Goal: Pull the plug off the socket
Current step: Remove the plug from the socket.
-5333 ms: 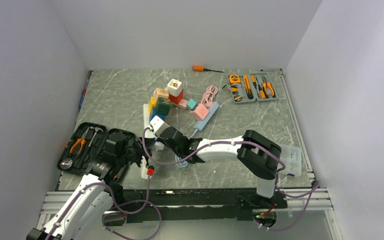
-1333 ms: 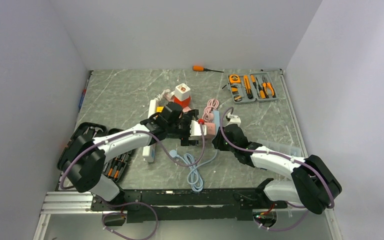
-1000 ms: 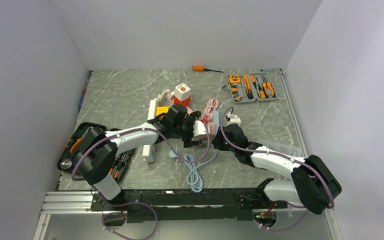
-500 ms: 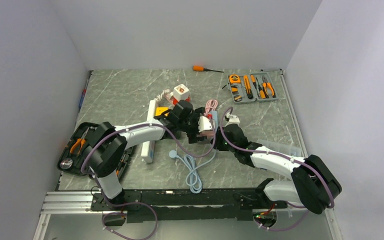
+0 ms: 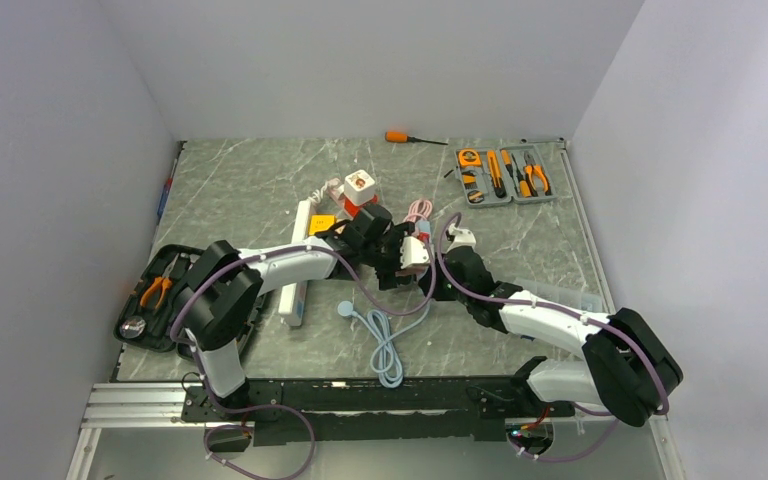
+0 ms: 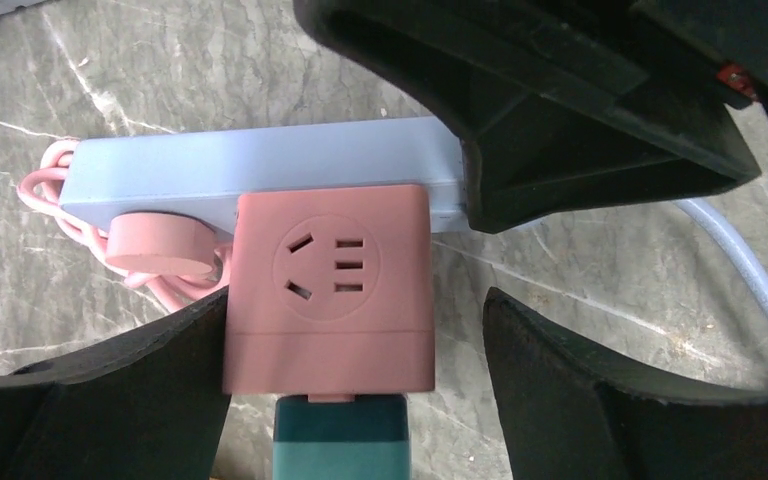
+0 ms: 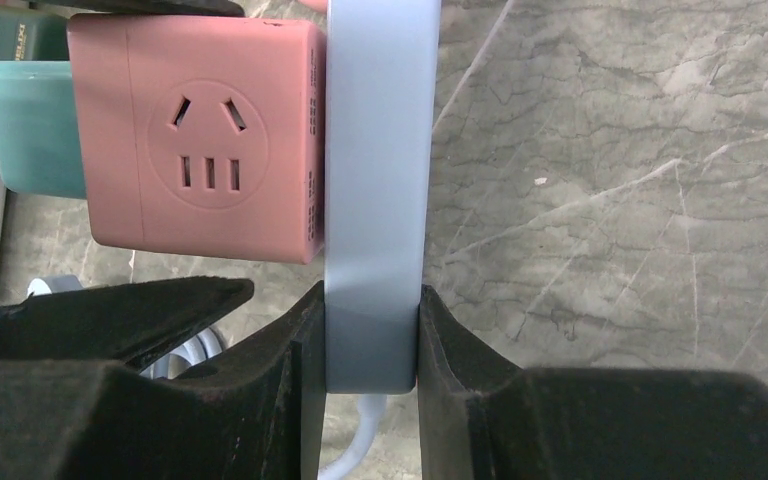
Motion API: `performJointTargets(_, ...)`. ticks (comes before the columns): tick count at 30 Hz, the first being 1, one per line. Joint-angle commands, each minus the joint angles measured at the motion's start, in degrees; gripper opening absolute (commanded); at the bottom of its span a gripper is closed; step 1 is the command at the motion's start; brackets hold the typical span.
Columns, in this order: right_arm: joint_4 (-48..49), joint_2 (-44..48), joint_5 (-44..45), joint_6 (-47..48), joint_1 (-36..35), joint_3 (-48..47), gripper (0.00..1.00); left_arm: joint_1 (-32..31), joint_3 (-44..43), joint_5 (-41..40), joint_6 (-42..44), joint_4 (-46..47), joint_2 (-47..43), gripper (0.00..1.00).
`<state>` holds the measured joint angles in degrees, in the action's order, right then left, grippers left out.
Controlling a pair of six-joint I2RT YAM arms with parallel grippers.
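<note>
A pink cube plug [image 6: 327, 290] sits plugged into the side of a light blue socket strip [image 6: 260, 170], with a teal cube [image 6: 340, 445] stuck on its near end. My left gripper [image 6: 357, 300] is open and straddles the pink cube. Its left finger [image 6: 150, 390] lies against the cube's side, while the right finger [image 6: 600, 400] stands apart from it. My right gripper [image 7: 372, 340] is shut on the end of the blue strip [image 7: 375, 200], beside the pink cube [image 7: 200, 140]. In the top view the two grippers meet at mid-table, left gripper [image 5: 400, 255] and right gripper [image 5: 450, 272].
A round pink plug [image 6: 155, 250] with pink cable [image 5: 420, 210] sits in the same strip. A white power strip [image 5: 295, 270], a red-and-white cube [image 5: 360, 187], a coiled blue cable [image 5: 385, 335], a grey tool tray [image 5: 505, 175], an orange screwdriver [image 5: 405, 137] and a black tool case [image 5: 160, 295] lie around.
My left arm has reached right and farther in, bringing its open jaws over the pink cube. The jaws have opened wide. The right gripper keeps its hold on the blue strip.
</note>
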<state>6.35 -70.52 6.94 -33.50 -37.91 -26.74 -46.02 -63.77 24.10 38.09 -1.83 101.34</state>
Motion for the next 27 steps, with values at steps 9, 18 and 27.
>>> performJointTargets(9,7.29,1.96,-2.54,2.73,-1.85,-4.32,0.0,-1.07,-3.86,-3.21,-1.61,-0.03,2.05,0.4)
performJointTargets(18,5.42,-3.58,3.47,1.94,-1.52,-3.42,0.0,-0.03,-0.68,-5.9,0.54,-2.25,-1.87,0.2)
performJointTargets(27,1.27,-5.45,10.39,-0.78,-0.49,-3.12,0.0,2.98,3.02,-7.14,1.46,-5.8,-6.02,0.06)
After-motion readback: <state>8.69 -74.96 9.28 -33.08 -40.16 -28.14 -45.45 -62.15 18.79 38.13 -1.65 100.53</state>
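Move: The pink plug sits between the left hand's open fingers, about 1 cm ahead, 1 cm right and 1 cm below. The blue strip's middle is roughly 4 cm ahead and 5 cm right of that hand; the teal plug is some 2 cm ahead and 4 cm left, both about 1 cm lower. From the right hand, already gripping the strip's near end, the pink plug lies about 5 cm ahead and 5 cm left, level in height. Left fingers close on the pink plug, then pull left about 2 cm; the strip-holding right hand follows 1 cm. ##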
